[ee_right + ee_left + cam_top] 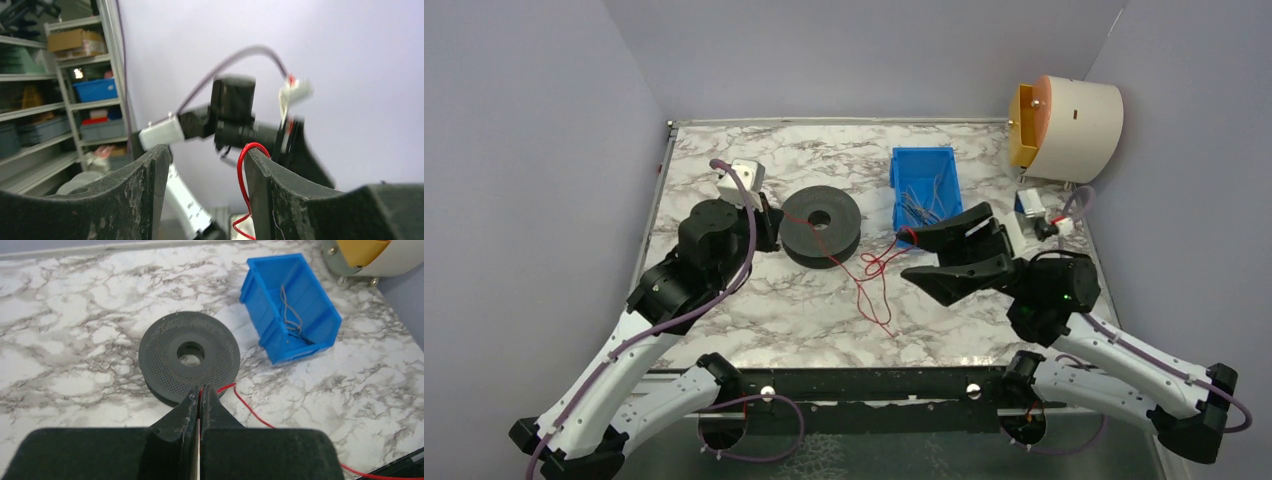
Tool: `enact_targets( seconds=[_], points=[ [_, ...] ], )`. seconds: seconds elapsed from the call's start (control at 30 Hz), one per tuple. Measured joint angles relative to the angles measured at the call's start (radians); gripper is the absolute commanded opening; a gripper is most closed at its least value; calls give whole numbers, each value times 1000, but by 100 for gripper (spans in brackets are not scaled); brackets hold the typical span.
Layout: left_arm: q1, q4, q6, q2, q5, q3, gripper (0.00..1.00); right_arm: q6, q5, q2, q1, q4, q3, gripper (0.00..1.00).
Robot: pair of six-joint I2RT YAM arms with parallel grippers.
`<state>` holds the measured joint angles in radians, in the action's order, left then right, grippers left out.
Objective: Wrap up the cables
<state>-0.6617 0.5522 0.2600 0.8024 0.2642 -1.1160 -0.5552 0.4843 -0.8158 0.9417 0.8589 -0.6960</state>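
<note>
A black spool (pixel 821 225) lies flat on the marble table. A thin red cable (pixel 876 283) runs from it in loose loops toward the table's front. In the left wrist view my left gripper (pixel 201 391) is shut on the red cable (pixel 252 411) right at the near rim of the spool (pixel 189 352). From above, the left gripper (pixel 770 226) sits at the spool's left side. My right gripper (pixel 911 257) stands open to the right of the loops. In the right wrist view the right gripper (pixel 207 152) has a loop of the cable (pixel 242 172) hooked over one fingertip (pixel 257 162).
A blue bin (pixel 902 183) holding several thin wires stands behind the right gripper, also seen as the bin (pixel 320 335) from the left wrist. A cream and orange drum (pixel 1069 125) sits at the back right corner. The small white box (pixel 1030 205) near it is my right wrist camera. Grey walls close three sides.
</note>
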Motion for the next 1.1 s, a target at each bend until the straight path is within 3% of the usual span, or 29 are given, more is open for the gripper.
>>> enact_targets(
  seconds=[0.23, 0.6, 0.87, 1.1],
  points=[
    [0, 41, 33, 3, 21, 106, 0, 168, -151, 29, 0, -77, -170, 76],
    [0, 79, 73, 13, 13, 186, 0, 541, -464, -56, 0, -156, -417, 90],
    [-2, 64, 93, 53, -6, 271, 0, 781, -764, -220, 0, -154, -650, 96],
    [-2, 54, 109, 61, -23, 323, 0, 1118, -996, -417, 2, -61, -904, 100]
  ],
)
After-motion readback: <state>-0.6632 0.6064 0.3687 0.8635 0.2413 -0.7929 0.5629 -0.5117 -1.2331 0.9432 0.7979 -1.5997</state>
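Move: The red cable runs from the left hand's shut fingers to a loop draped over one right finger; its tangle hangs about 2 cm ahead, 7 cm left and 12 cm below the right hand. From the left hand that tangle is some 14 cm back, 18 cm right and level. The grey spool lies about 18 cm ahead, 8 cm right and 29 cm below the left hand, the blue box 24 ahead, 33 right and equally low. Opening, the right hand rises forward-right off the loop, some 25 cm; left lowers its pinched end 17 cm. ##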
